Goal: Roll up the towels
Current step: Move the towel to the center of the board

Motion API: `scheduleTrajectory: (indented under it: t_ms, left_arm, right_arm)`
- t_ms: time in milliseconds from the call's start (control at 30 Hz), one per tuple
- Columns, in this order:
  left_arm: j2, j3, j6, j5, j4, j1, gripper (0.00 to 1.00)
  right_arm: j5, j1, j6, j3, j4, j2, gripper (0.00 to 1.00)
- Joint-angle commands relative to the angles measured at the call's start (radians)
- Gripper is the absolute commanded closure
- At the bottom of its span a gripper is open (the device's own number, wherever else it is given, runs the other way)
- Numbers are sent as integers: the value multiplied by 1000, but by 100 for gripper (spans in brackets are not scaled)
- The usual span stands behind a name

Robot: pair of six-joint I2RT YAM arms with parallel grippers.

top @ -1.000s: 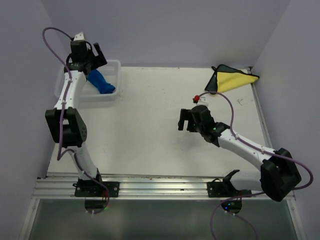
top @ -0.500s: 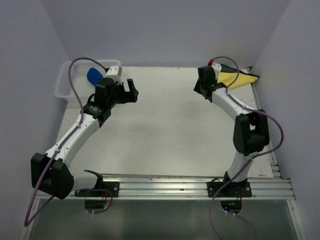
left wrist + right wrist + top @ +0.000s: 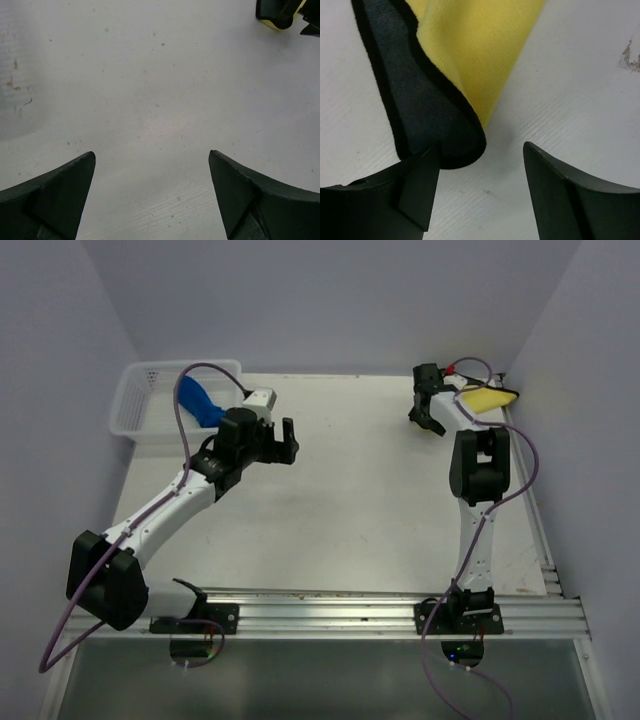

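Observation:
The blue towel [image 3: 199, 403] lies bunched in the white mesh basket [image 3: 140, 410] at the far left. In the far right corner lies the yellow towel [image 3: 486, 399], and its dark grey backing [image 3: 415, 100] is folded over at one corner. My right gripper [image 3: 426, 418] hovers at that corner, open. In the right wrist view the dark fold ends at the left fingertip [image 3: 422, 185], with nothing clamped in the right gripper [image 3: 481, 146]. My left gripper [image 3: 284, 443] is open over bare table, right of the basket. The left wrist view shows only tabletop between the left gripper's [image 3: 151, 153] fingers.
Grey walls close in the table on three sides. The metal rail [image 3: 320, 612] with both arm bases runs along the near edge. The right arm's purple cable [image 3: 520, 455] loops beside the yellow towel. The right gripper's black body [image 3: 280, 12] shows at the left wrist view's top right.
The left arm left the basket and swung out over the table's middle, with the blue towel still in the basket. The right arm reached from mid-table to the yellow towel, which looks much as before.

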Motion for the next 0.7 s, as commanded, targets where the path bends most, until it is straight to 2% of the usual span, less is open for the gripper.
scheduleTrajectory:
  t_ms: [0,33,67,133,167,267,300,467,533,667]
  left_arm:
    - [16,34,44,-34,25,-50,0]
    - [18,37,46,-39,20,-57,0]
    - [26,39,46,-42,18,-63,1]
    - [36,40,46,-42,18,-69,1]
    - [38,40,44,-38,18,-70,0]
    - [38,39,41,-38,20,-70,0]
    - [36,37,38,-39,23,-70,0]
    - [13,29,21,-71,20,-70,0]
    - [3,28,7,-85,11,-70,0]
    - [-10,31,-16,-93,-5,-69,0]
  right_arm:
    - [58,-18,67,62,-62,28,31]
    - [38,-23,71,60,-56,32,32]
    - [25,-27,68,53,-44,37,45]
    - [0,-30,61,41,-20,46,59]
    - [-9,-30,58,34,-7,48,75]
    - [-52,-29,45,-11,20,22,96]
    - [-58,-18,41,-33,45,6,100]
    - [-133,37,40,-224,86,-164,100]
    - [-153,101,55,-300,102,-259,100]
    - [-193,270,136,-554,145,-411,100]
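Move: The yellow towel's dark-edged near-left corner is right at the right hand's open fingers, about 3 cm below them, with the towel's middle some 9 cm ahead of that hand and 8 cm to its right. A dark scuff on the board lies roughly 12 cm right and 5 cm back, and the board's centre about 27 cm left and 15 cm back. From the left hand the towel corner is around 18 cm ahead, 40 cm right and 18 cm down. The towel's dark-edged corner is pinched as the right hand sinks about 2 cm over it and its part-open fingers shut. Keeping that grip low, the hand speeds up and drags the towel back and left, some 12 cm in all, towards the board's centre, turning about 10 degrees counter-clockwise. The left hand drifts a little right and down, staying open and empty. ##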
